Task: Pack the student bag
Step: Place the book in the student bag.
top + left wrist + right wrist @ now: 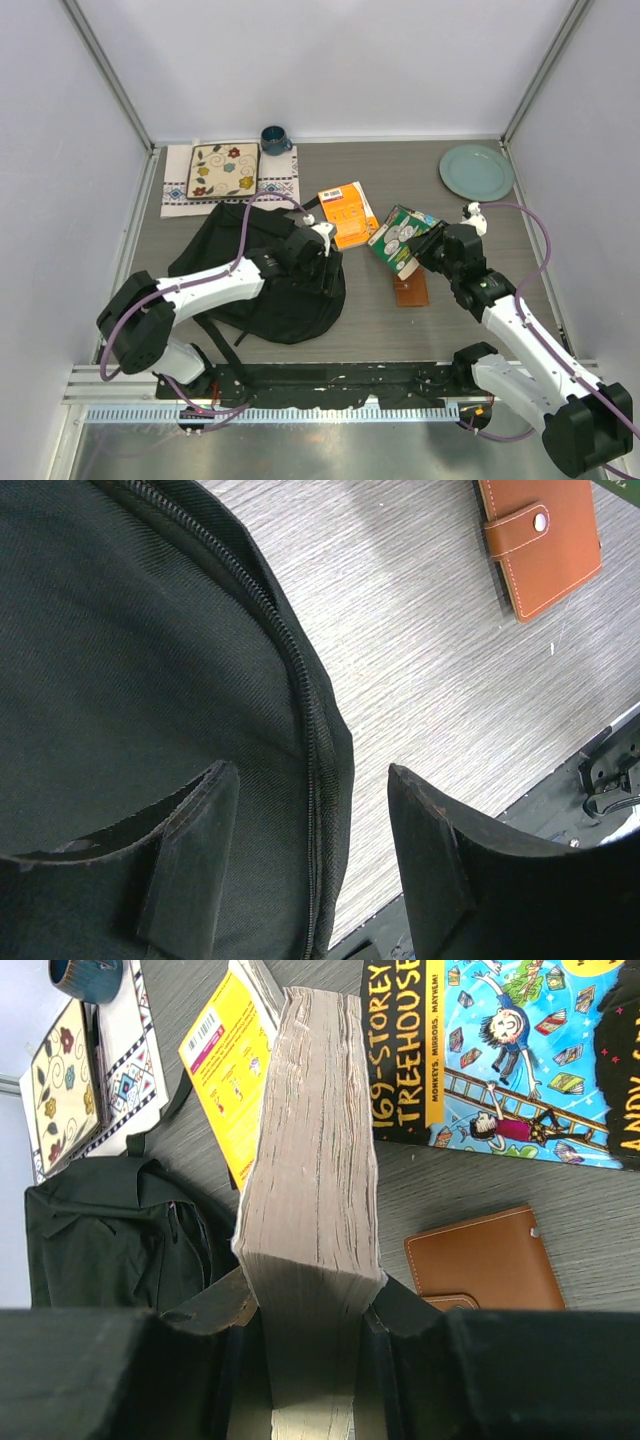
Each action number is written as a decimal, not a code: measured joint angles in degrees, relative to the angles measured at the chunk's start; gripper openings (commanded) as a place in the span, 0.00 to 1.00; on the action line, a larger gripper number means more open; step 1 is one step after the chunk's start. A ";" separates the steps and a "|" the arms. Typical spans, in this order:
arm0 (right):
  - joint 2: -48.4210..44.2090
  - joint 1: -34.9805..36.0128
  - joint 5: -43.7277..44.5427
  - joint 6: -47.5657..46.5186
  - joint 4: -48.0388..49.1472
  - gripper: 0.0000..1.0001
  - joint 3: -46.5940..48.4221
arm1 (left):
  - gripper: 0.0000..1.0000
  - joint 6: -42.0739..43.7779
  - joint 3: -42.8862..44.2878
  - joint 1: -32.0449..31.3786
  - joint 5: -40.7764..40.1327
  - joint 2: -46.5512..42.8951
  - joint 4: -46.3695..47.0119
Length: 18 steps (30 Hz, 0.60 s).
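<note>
The student bag (255, 275), a soft black backpack, lies left of centre on the table. My left gripper (322, 243) hovers over its right edge. In the left wrist view the bag (130, 630) fills the left side, and its zipped rim runs between the spread fingers of the gripper (310, 770), which is open and touches neither side. My right gripper (428, 250) is shut on a thick paperback (315, 1140), held by its page edge above the table. The bag (100, 1230) shows at the left of the right wrist view.
An orange-yellow book (345, 213) lies right of the bag. A brown wallet (411, 291) sits nearer the front. A Treehouse book (490, 1050) lies flat near the wallet. At the back are a teal plate (477, 171), a blue mug (274, 140) and a floral tile (223, 169) on a cloth.
</note>
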 measured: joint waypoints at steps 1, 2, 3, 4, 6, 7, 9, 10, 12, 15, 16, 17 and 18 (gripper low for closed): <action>0.00 0.00 -0.04 0.00 0.00 0.00 0.00 | 0.59 -0.02 0.13 -0.09 0.07 0.31 -0.02; 0.00 0.00 -0.13 -0.02 -0.04 0.01 0.00 | 0.56 -0.04 0.42 -0.26 0.13 0.76 -0.04; 0.00 0.00 -0.20 0.00 -0.07 0.01 0.00 | 0.49 -0.13 0.74 -0.35 0.15 1.29 -0.04; 0.00 0.00 -0.28 -0.02 -0.09 0.00 0.00 | 0.45 -0.24 0.98 -0.39 0.15 1.77 -0.02; 0.00 0.00 -0.44 -0.02 -0.13 0.01 0.00 | 0.33 -0.24 1.22 -0.44 0.11 2.45 -0.07; 0.00 0.00 -0.46 -0.02 -0.17 0.01 0.00 | 0.29 -0.28 1.31 -0.46 0.11 2.75 -0.13; 0.00 0.00 -0.50 -0.02 -0.22 0.01 0.00 | 0.20 -0.31 1.42 -0.46 0.07 3.08 -0.17; 0.00 0.00 -0.55 -0.02 -0.22 0.01 0.00 | 0.18 -0.28 1.42 -0.48 0.11 3.13 -0.17; 0.00 0.00 -0.66 -0.02 -0.22 0.01 0.00 | 0.09 -0.22 1.64 -0.61 0.13 3.17 -0.22; 0.00 0.00 -0.70 -0.02 -0.22 0.00 0.00 | 0.00 -0.22 1.97 -0.66 0.13 3.21 -0.35; 0.00 0.00 -0.70 0.00 -0.22 0.01 0.00 | 0.00 -0.22 2.08 -0.66 0.11 3.21 -0.52; 0.00 0.00 -0.74 0.00 -0.22 0.00 0.00 | 0.00 -0.22 2.21 -0.68 0.09 3.21 -0.70; 0.00 0.00 -0.85 -0.02 -0.22 0.01 0.00 | 0.00 -0.20 2.34 -0.68 0.07 3.21 -0.85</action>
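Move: Between the left hand's open fingers runs the bag's zipped edge, its middle about 1 cm to the right and 2 cm below. The brown wallet is roughly 16 cm to the hand's right, 1 cm back and 7 cm lower; the orange book lies some 14 cm ahead, 3 cm right, also 7 cm down. From the right hand, already holding the green book, that bag edge lies about 17 cm left, 7 cm back and 9 cm below. Sinking about 1 cm and easing nearly as far to the right over the bag's right side, the left hand straddles the zipped edge, then closes its fingers from roughly two-thirds open to fully shut, pinching that edge between the tips with hardly any wrist turn. The right hand stays put and keeps its grip on the raised green book. ##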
